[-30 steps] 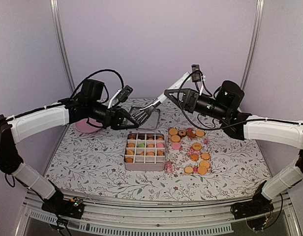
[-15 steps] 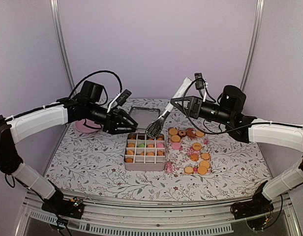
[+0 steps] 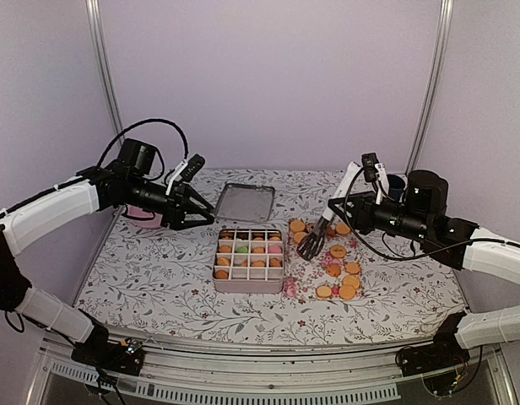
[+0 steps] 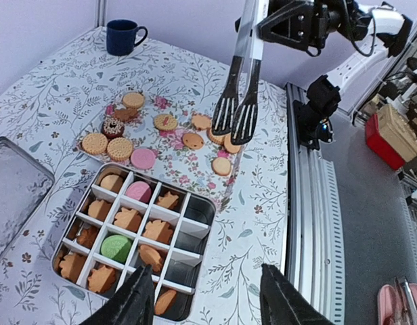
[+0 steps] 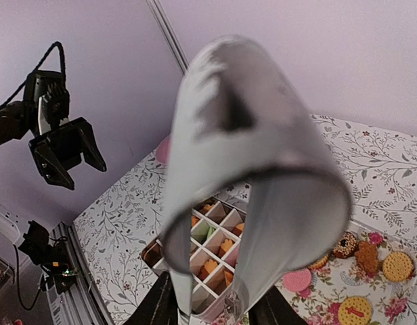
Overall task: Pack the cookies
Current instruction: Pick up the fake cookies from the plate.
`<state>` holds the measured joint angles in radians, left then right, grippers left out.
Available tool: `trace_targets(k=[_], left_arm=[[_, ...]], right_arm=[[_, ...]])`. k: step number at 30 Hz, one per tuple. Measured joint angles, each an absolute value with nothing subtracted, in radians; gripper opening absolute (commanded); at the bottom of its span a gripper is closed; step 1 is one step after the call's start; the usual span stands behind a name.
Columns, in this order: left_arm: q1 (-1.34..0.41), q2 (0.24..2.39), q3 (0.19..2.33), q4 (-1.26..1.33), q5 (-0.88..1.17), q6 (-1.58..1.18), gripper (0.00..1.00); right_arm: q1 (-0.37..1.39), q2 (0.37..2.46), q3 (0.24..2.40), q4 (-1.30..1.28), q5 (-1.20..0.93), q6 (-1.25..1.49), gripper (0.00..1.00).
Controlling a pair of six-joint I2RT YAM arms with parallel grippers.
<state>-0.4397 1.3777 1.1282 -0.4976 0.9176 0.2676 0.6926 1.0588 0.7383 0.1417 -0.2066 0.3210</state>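
The cookies lie on a floral tray right of a divided tin box that holds more cookies in its cells. My right gripper is shut on the handle of metal tongs, whose dark tips hang just above the tray's left side. In the right wrist view the tongs' handle fills the middle, with my right gripper clamped round it. My left gripper hovers left of the box, open and empty. Seen from the left wrist, the left gripper sits over the box's near corner.
The tin lid lies flat behind the box. A pink plate sits at the back left, partly behind my left arm. A blue mug stands at the far right back. The table's metal rail runs along the near edge.
My left gripper has opened and drawn back to the left. The right arm has swung the tongs right and down, from above the lid to just over the cookie tray.
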Motion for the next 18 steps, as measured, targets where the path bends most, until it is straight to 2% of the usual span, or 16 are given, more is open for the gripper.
trace_targets(k=[9,18], left_arm=[[-0.388,1.346,1.092,-0.554,0.802,0.354,0.54],[-0.34,1.322,1.056,-0.567,0.752,0.396,0.53]], right_arm=[[0.712,1.009,0.658,0.036,-0.079,0.279,0.37],[0.901,1.049,0.654,-0.015,0.195,0.264,0.38]])
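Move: The cookies at the plate's near edge are the likely aim. The left one of them lies some 7 cm back of the right hand, about 1 cm to its right and 27 cm below. From that hand the brown cookie is about 5 cm right and 1 cm ahead, the pink cookie 4 cm left and 7 ahead, and the compartment box 21 cm left, 3 ahead. From the left hand, the near-edge cookie is roughly 33 cm right, 6 back, 24 below. Towards the loose cookies on the near part of the plate, the right hand lowers the tongs it still holds, sinking about 7 cm, first edging right, then drawing back a little, while the wrist tips the tongs some 15 degrees further down. The empty left hand, fingers staying half open, withdraws about 5 cm left, sinking too, away from the cookies. ##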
